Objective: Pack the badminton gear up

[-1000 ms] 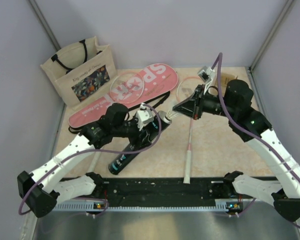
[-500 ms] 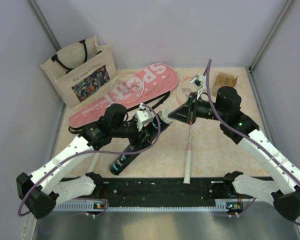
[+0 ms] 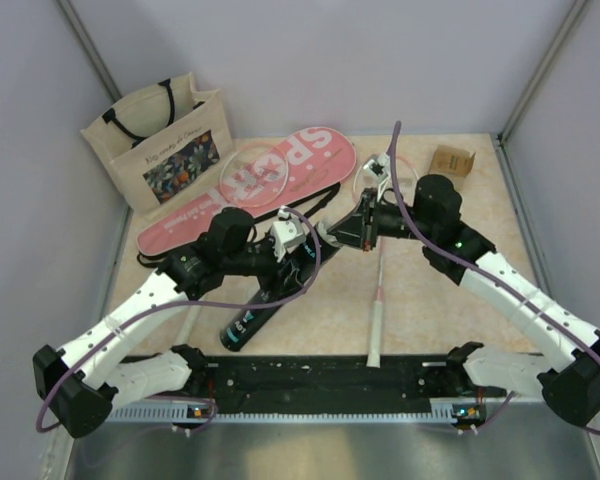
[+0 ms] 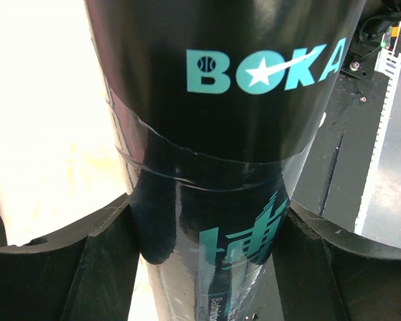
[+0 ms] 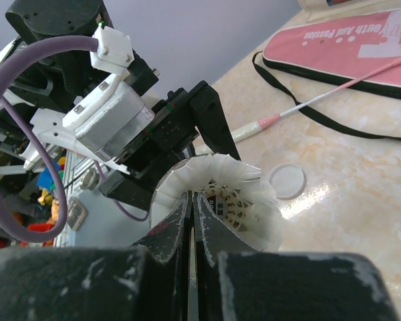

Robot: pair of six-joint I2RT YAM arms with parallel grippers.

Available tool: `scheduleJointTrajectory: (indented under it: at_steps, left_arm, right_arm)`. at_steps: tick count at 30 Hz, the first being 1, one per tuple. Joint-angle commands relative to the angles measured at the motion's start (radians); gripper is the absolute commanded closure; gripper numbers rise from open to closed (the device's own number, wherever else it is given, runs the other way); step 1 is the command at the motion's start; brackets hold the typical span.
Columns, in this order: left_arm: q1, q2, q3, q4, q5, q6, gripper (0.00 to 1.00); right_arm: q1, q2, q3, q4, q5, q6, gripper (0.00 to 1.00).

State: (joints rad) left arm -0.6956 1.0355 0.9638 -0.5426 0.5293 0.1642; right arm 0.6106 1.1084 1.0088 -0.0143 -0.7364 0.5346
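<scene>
My left gripper (image 4: 210, 257) is shut on the dark tube (image 4: 234, 100), which lies tilted with its open end toward the table's middle (image 3: 280, 280). At that mouth is a white feather shuttlecock (image 5: 244, 200), skirt toward the camera. My right gripper (image 5: 191, 198) is shut on its skirt edge. How far it sits inside I cannot tell. One pink racket (image 3: 378, 290) lies right of the tube, handle toward the near edge. Another racket head (image 3: 255, 170) rests on the pink SPORT cover (image 3: 195, 215).
A beige floral tote bag (image 3: 165, 135) stands at the back left. A small brown cardboard box (image 3: 452, 160) sits at the back right. A round white cap (image 5: 285, 181) lies on the table by the tube's mouth. The cover's black strap (image 5: 334, 124) trails across the surface.
My right arm has swung left and down, carrying the shuttlecock to the tube's mouth. The left arm and the tube have barely moved.
</scene>
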Motion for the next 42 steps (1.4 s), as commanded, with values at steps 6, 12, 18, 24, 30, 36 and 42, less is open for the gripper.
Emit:
scheduleJointTrajectory:
  at_steps: [6,12,18,24,30,36,42]
  left_arm:
    - [-0.005,-0.017,0.03,0.104,0.028,0.0,0.59]
    - [-0.005,-0.012,0.03,0.101,0.015,-0.002,0.6]
    - [-0.005,-0.012,0.03,0.102,-0.008,-0.002,0.61]
    - [-0.005,-0.011,0.035,0.121,-0.009,-0.002,0.62]
    - [-0.005,-0.005,0.039,0.127,-0.015,-0.002,0.62]
    - [-0.005,-0.014,0.033,0.115,-0.023,-0.009,0.62]
    - [-0.005,-0.054,0.009,0.116,-0.043,-0.025,0.63]
  right_arm:
    - [0.075,0.07,-0.004,0.016,-0.012,-0.033,1.0]
    - [0.1,0.091,-0.004,0.016,-0.004,-0.041,1.0]
    - [0.11,0.12,-0.009,0.016,-0.037,-0.047,1.0]
    - [0.109,0.153,0.01,-0.046,-0.121,-0.108,0.97]
    - [0.12,0.177,-0.009,-0.013,-0.161,-0.064,0.89]
    - [0.117,0.125,0.046,-0.079,-0.052,-0.051,0.73]
    - [0.094,0.021,0.123,-0.156,0.188,-0.005,0.48]
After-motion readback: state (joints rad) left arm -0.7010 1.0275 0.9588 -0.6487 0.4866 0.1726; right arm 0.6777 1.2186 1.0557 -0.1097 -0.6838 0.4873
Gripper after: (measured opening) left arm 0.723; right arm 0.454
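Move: The right hand's shut fingers still hold the shuttlecock by its skirt at the mouth of the tube that the left hand grips. The tube's mouth lies about 3 cm left of the right hand point, level with it fore and aft and some 3 cm below. From the left hand it is roughly 5 cm right, 3 cm ahead and 8 cm up. Counted from the right hand, the white cap is 4 cm ahead and 19 cm left, and the racket 14 cm ahead and 11 cm right, both some 31 cm down on the table. Push the shuttlecock down and to the left into the tube's mouth with the right hand, about 5 cm down and 3 cm across; near the bottom start opening the fingers to let go of the feathers, then ease a centimetre back up and right. Keep the left grip on the tube and let that hand give some 2 cm down and left, tilting about 5 degrees. ##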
